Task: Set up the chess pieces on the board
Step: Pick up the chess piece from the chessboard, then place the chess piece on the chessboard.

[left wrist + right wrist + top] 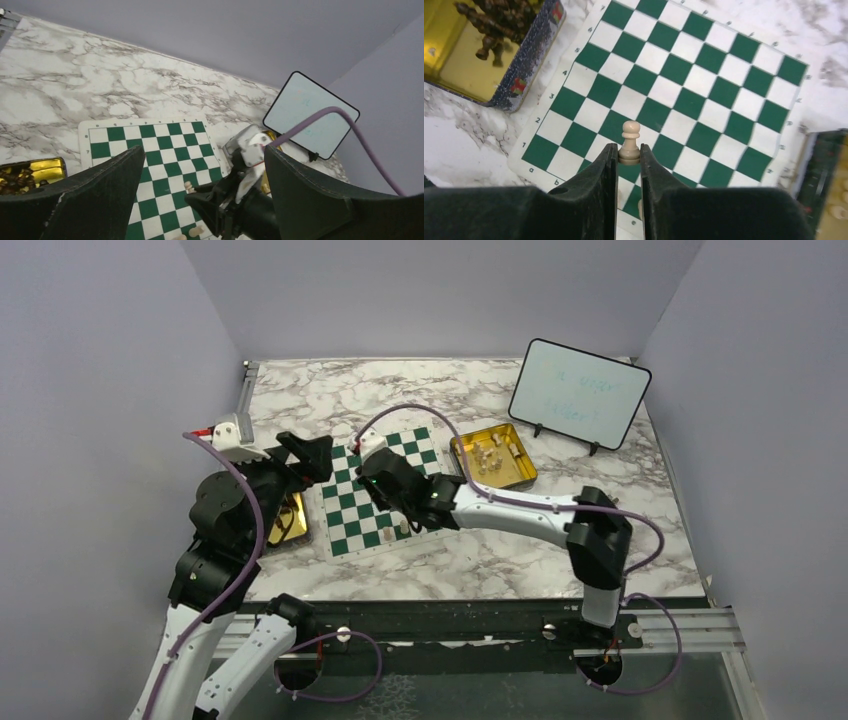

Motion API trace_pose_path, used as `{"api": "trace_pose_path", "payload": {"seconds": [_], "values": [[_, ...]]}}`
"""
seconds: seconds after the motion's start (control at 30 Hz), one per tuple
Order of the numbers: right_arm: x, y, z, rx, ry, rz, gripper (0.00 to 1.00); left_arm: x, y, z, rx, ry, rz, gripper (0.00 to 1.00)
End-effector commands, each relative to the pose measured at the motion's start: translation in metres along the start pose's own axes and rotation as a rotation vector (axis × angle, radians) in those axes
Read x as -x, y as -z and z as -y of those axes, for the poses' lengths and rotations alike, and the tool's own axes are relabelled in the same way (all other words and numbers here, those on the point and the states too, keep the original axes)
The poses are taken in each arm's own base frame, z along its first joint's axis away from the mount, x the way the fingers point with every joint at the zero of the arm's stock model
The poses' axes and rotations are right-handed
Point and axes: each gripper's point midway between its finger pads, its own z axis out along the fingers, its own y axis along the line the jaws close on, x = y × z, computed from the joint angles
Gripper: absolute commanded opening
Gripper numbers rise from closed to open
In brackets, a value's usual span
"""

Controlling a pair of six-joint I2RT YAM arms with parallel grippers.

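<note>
The green-and-white board (385, 490) lies in the middle of the marble table. My right gripper (629, 151) is shut on the base of an upright cream pawn (629, 140), well above the board's middle rows. The left wrist view shows the same pawn (189, 187) at the right gripper's tip. A couple more cream chess pieces (196, 231) sit at the board's near edge. My left gripper (202, 155) is wide open and holds nothing, hovering beside the board's left side (310, 455).
A gold tin (462, 445) with cream pieces stands right of the board. Another tin (454, 70) with dark pieces lies left of the board, under my left arm. A framed whiteboard (578, 395) stands at the back right.
</note>
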Motion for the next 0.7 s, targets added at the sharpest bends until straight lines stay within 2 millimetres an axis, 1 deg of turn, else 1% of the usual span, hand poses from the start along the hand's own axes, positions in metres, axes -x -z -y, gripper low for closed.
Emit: {"api": "trace_pose_path", "payload": {"seconds": [0.0, 0.07, 0.13, 0.17, 0.23, 0.3, 0.37, 0.43, 0.57, 0.67], "values": [[0.045, 0.037, 0.037, -0.112, 0.001, 0.239, 0.15, -0.013, -0.002, 0.023, -0.11, 0.11, -0.048, 0.87], [0.051, 0.057, 0.046, -0.112, 0.007, 0.32, 0.14, -0.027, -0.006, 0.027, -0.134, 0.132, -0.095, 0.83], [0.055, 0.076, 0.051, -0.086, 0.058, 0.41, 0.14, -0.044, -0.011, 0.029, -0.151, 0.142, -0.151, 0.8], [0.061, 0.091, 0.051, -0.06, 0.077, 0.471, 0.14, -0.053, -0.014, 0.03, -0.157, 0.146, -0.184, 0.78], [0.062, 0.109, 0.048, -0.004, 0.141, 0.559, 0.14, -0.071, -0.019, 0.038, -0.196, 0.148, -0.262, 0.72], [0.063, 0.126, 0.045, 0.04, 0.194, 0.634, 0.15, -0.088, -0.023, 0.049, -0.252, 0.141, -0.347, 0.65], [0.061, 0.136, 0.045, 0.057, 0.241, 0.673, 0.15, -0.102, -0.026, 0.058, -0.304, 0.138, -0.428, 0.58], [0.06, 0.139, 0.045, 0.058, 0.277, 0.68, 0.15, -0.113, -0.027, 0.068, -0.357, 0.14, -0.495, 0.54], [0.062, 0.144, 0.044, 0.071, 0.301, 0.687, 0.14, -0.128, -0.023, 0.086, -0.472, 0.147, -0.602, 0.49], [0.063, 0.144, 0.042, 0.081, 0.296, 0.686, 0.14, -0.135, -0.024, 0.091, -0.514, 0.146, -0.645, 0.48]]}}
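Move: In the right fingers, some 21 cm below the left gripper, about 6 cm to its right and 3 cm farther out, is the light chess piece. Seen from the right hand, which already grips that piece clear of the board, the left gripper is the same stretch up, to the left and slightly back. The near standing piece lies about 12 cm below the right hand, 1 cm to its right and 2 cm back; the far standing piece is level with that one in height, 5 cm right and 1 cm back. Lifting the held chess piece about 11 cm while carrying it some 9 cm right and a little back, the right hand tilts its fingers up by roughly 30 degrees and keeps its grip. The left hand comes rightward and down to meet it, some 12 and 10 cm, turning clockwise, tipping down and half closing its wide-open fingers beside the piece; no touch by them can be seen. ##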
